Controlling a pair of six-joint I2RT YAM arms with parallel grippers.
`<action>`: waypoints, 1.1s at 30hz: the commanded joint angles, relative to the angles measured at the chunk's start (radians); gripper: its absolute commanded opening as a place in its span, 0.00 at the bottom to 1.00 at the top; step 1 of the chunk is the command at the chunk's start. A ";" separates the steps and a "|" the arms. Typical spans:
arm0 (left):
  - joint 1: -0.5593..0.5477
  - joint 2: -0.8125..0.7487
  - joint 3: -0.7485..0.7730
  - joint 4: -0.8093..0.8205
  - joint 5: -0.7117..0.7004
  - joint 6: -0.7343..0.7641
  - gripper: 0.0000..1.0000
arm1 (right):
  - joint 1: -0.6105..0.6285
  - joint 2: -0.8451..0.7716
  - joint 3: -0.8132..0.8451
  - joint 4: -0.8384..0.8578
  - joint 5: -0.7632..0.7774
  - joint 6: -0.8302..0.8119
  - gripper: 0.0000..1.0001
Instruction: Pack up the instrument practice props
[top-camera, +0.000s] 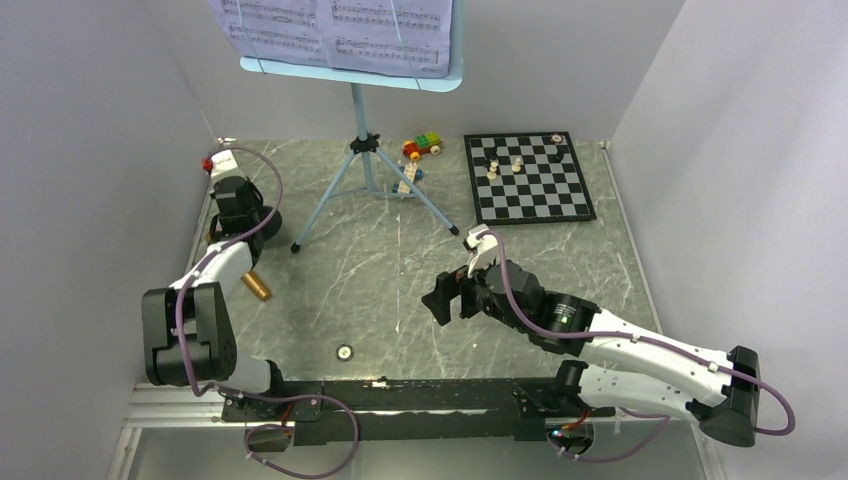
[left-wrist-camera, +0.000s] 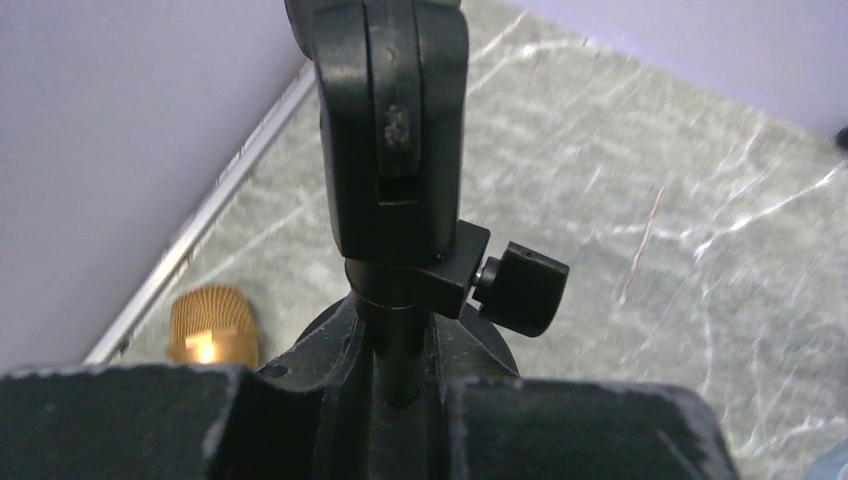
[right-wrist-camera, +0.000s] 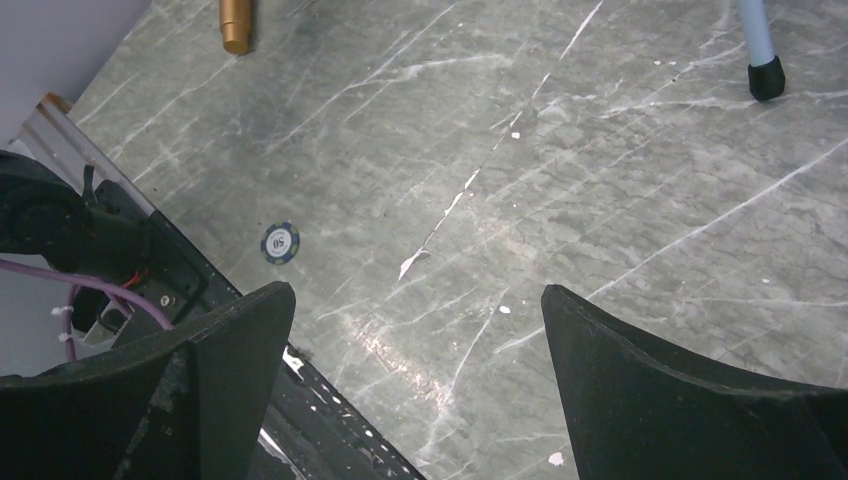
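The small black mic stand (left-wrist-camera: 395, 130) stands upright at the left wall, and my left gripper (left-wrist-camera: 400, 345) is shut on its thin post just below the clip and side knob. From above, the left gripper (top-camera: 235, 205) covers most of the mic stand, whose round base (top-camera: 270, 222) peeks out. The gold-brown microphone (top-camera: 258, 287) lies on the table beside my left arm; its grille (left-wrist-camera: 210, 325) shows at left. The light-blue music stand (top-camera: 365, 150) stands at the back, with white sheet-music pages (top-camera: 335, 30) on its desk. My right gripper (right-wrist-camera: 415, 300) hangs open over bare table.
A black-and-white chessboard (top-camera: 528, 178) with a few pieces lies at the back right. A colourful toy brick car (top-camera: 422, 147) sits behind the music stand's legs. A small round chip (top-camera: 345, 352) lies near the front rail. One tripod foot (right-wrist-camera: 765, 78) shows in the right wrist view.
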 joint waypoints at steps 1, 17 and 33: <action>0.005 0.028 0.097 0.253 0.018 0.074 0.00 | -0.005 0.016 0.011 0.054 -0.011 -0.019 0.99; 0.005 0.244 0.142 0.193 -0.025 0.142 0.00 | -0.019 0.001 0.019 0.026 0.018 -0.055 1.00; 0.005 0.087 0.139 -0.048 -0.015 0.037 0.93 | -0.022 -0.019 0.007 0.031 0.003 -0.040 1.00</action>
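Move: The left hand holds the microphone stand off the table. The bare spot for its base lies about 4 cm ahead, 3 cm to the right and some 14 cm below. At that table height, the wooden microphone's middle is roughly 11 cm back, in line with the hand, and the music stand's near foot is about 4 cm back and 13 cm right. From the right hand the spot is about 29 cm ahead, 50 cm left and 19 cm down. Still gripping the black stand by its stem, the left hand carries it about 4 cm forward in a small upward arc, then lowers it some 7 cm to the table beyond the microphone. The fingers then spread nearly full wide and let go of the stem, with the hand easing about 1 cm back. ##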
